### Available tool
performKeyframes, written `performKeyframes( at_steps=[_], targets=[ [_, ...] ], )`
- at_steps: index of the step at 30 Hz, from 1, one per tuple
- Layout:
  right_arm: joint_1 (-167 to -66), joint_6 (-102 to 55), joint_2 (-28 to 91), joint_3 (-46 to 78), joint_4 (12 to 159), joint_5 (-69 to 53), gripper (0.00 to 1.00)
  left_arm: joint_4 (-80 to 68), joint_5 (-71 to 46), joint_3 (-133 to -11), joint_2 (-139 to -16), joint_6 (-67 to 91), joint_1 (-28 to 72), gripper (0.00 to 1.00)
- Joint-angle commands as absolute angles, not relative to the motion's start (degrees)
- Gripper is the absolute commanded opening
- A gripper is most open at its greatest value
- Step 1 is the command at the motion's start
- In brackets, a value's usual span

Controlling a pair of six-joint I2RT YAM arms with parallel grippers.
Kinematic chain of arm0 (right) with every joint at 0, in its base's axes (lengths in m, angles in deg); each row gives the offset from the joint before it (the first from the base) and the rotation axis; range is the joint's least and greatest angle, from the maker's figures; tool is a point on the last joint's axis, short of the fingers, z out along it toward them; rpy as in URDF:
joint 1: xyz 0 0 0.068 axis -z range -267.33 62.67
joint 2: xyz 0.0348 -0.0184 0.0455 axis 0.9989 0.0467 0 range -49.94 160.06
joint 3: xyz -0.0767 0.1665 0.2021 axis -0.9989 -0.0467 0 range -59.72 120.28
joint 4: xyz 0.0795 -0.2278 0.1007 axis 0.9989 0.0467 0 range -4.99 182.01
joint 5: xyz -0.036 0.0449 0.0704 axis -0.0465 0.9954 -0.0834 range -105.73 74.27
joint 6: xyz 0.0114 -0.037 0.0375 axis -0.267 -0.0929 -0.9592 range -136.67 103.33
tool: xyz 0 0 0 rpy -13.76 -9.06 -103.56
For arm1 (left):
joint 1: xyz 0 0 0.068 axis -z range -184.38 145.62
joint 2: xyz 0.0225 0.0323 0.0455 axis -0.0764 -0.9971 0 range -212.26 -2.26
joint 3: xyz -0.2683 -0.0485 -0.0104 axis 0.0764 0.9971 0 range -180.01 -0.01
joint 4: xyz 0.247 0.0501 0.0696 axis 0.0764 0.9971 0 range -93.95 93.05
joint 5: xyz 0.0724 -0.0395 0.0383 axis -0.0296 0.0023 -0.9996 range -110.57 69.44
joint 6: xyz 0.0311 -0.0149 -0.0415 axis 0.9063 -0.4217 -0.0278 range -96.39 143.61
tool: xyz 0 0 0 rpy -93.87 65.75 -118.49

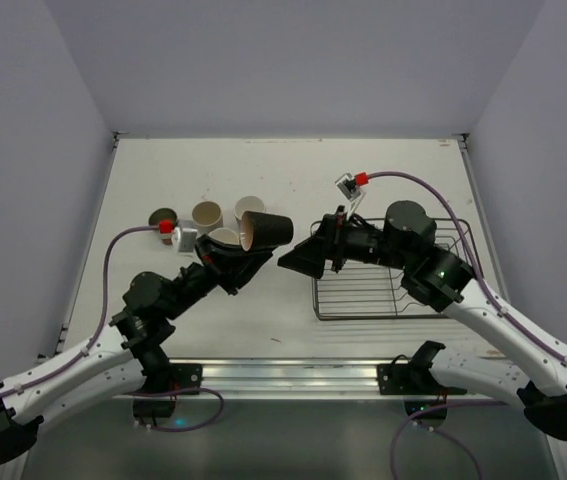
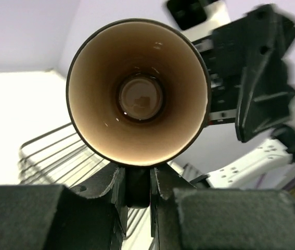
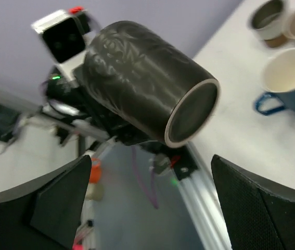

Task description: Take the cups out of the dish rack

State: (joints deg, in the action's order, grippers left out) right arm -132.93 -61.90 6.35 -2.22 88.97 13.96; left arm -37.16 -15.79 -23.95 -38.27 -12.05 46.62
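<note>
The dark brown cup (image 1: 266,231) hangs on its side in the air left of the dish rack (image 1: 363,300). My left gripper (image 1: 246,256) is shut on its handle. The left wrist view looks straight into the cup's tan inside (image 2: 139,91), with the handle pinched in the left gripper (image 2: 137,187). My right gripper (image 1: 298,258) stands open just right of the cup, apart from it. In the right wrist view the cup (image 3: 142,88) floats beyond the wide open right gripper (image 3: 150,164), its base facing the camera. No cups show in the rack (image 2: 53,153).
Several cups stand on the table at the back left: a blue one (image 3: 287,78), a beige one (image 1: 207,215), a cream one (image 1: 250,209) and a dark-looking one (image 1: 164,218). The table's near metal rail (image 1: 293,375) runs under both arms.
</note>
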Motion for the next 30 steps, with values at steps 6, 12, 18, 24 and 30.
performKeyframes(
  at_steps=[6, 12, 18, 24, 30],
  targets=[
    [-132.94, -49.97, 1.48, 6.19, 130.21, -28.16, 0.99, -3.88, -32.50, -34.11, -45.57, -7.59, 46.25, 0.00],
    [-132.33, -51.99, 0.61, 9.10, 140.90, -41.92, 0.99, -0.61, -37.51, -34.55, -55.77, -7.86, 46.33, 0.00],
    [-132.24, -52.26, -4.40, 5.59, 140.82, -38.06, 0.99, 1.41, -42.97, -37.18, -65.71, -7.77, 46.51, 0.00],
    [-132.24, -53.05, -8.01, 2.51, 141.43, -37.44, 0.99, 3.08, -44.56, -39.38, -72.48, -8.38, 46.60, 0.00],
    [-131.80, -55.24, -8.37, 2.51, 145.20, -40.33, 0.99, 3.78, -44.47, -41.57, -77.32, -8.30, 46.60, 0.00]
  ],
)
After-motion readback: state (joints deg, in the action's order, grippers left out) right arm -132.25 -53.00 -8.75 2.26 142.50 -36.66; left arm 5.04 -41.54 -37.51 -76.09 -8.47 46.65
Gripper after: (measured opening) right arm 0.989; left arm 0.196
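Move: The left hand still holds the dark cup; the bare table spot right of the blue cup lies about 13 cm ahead, 2 left and 29 below. The blue cup stands roughly 15 ahead and 12 left, the pink cup 24 ahead and 6 left, both about as low. From the empty right hand, the rack's middle is some 26 cm right, 6 ahead and 28 below; that bare spot is 9 left, 10 ahead and 31 below. Left sinks 26 cm, swinging the pinched dark cup upright beside the blue cup; open right withdraws 20 cm rackward. ##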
